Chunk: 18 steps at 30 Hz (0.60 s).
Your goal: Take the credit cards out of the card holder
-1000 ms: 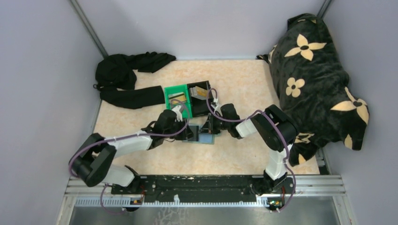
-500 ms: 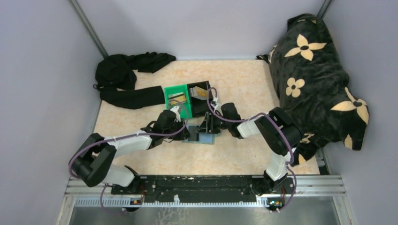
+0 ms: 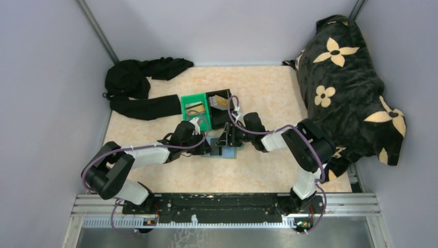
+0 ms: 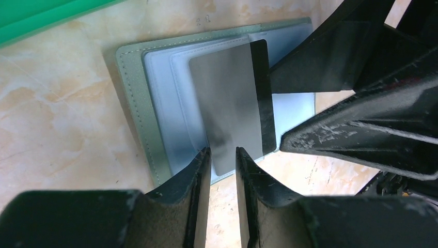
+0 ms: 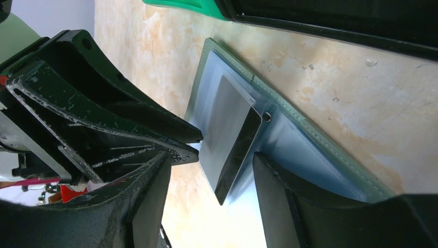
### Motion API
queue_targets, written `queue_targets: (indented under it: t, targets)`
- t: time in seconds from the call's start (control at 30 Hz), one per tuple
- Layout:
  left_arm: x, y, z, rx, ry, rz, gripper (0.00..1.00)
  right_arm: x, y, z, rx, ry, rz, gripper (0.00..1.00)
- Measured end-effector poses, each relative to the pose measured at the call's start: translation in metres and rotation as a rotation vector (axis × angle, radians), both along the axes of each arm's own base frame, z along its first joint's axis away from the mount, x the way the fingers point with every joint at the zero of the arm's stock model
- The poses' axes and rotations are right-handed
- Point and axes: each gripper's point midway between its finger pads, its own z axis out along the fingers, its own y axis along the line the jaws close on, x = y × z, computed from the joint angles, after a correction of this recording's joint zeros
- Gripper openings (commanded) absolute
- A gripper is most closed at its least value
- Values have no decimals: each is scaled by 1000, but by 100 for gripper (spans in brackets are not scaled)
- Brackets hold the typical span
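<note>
The card holder (image 4: 133, 108) lies open and flat on the table, grey-blue inside with a greenish stitched border. A grey credit card (image 4: 227, 103) with a dark stripe sticks partway out of its pocket, skewed. My left gripper (image 4: 223, 154) hovers at the card's near edge, its fingers a narrow gap apart with bare table showing between them. My right gripper (image 5: 210, 159) stands wide open around the card (image 5: 227, 124), whose free corner is raised off the card holder (image 5: 315, 155). Neither touches the card as far as I can see. Both grippers meet over the holder (image 3: 231, 153).
A green bin (image 3: 196, 111) and a black bin (image 3: 221, 107) stand side by side just behind the holder, each with something tan inside. Black clothing (image 3: 139, 90) lies at the back left. A dark flowered blanket (image 3: 346, 88) fills the right side.
My right gripper has gone from shut to wide open, letting go of the striped card. The left gripper has kept its narrow gap while its arm shifted slightly.
</note>
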Motion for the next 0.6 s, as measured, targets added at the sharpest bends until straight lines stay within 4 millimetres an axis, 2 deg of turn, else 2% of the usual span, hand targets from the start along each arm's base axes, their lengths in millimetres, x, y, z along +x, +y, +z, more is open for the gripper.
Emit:
queue_targets:
  t: [0.07, 0.1, 0.13, 0.17, 0.27, 0.6]
  targets:
    - [0, -2, 0, -10, 2, -6, 31, 1, 1, -1, 0, 0, 3, 47]
    - [0, -3, 0, -14, 3, -9, 31, 1, 2, -2, 0, 0, 7, 39]
    - [0, -4, 0, -18, 3, -11, 31, 2, 2, -5, -4, 2, 5, 26]
    - [0, -5, 0, -21, 5, -12, 31, 2, 2, -7, -5, 5, 5, 18]
    - [-1, -5, 0, -24, 7, -14, 31, 0, 0, -17, -24, 30, 0, 0]
    - [0, -4, -1, -30, 18, -7, 31, -2, -4, -8, -38, 27, -14, 0]
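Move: Just left of the open right fingers lies the dark grey card in its pocket of the open card holder. The card's middle is about 3 cm to the left and 2 cm below, roughly level with the hand in reach. The black box stands some 14 cm ahead of that hand, and the green box about 12 cm ahead and 10 cm left. From the left hand, the same card lies about 3 cm right, 1 cm ahead and 1 cm lower. Dipping almost straight down about 2 cm, the right hand shuts its wide-open fingers on the right, black-striped edge of the dark grey card, then draws it up about 1 cm, its wrist barely turning. The left hand stays by the near-left part of the card, its fingers slightly parted. ##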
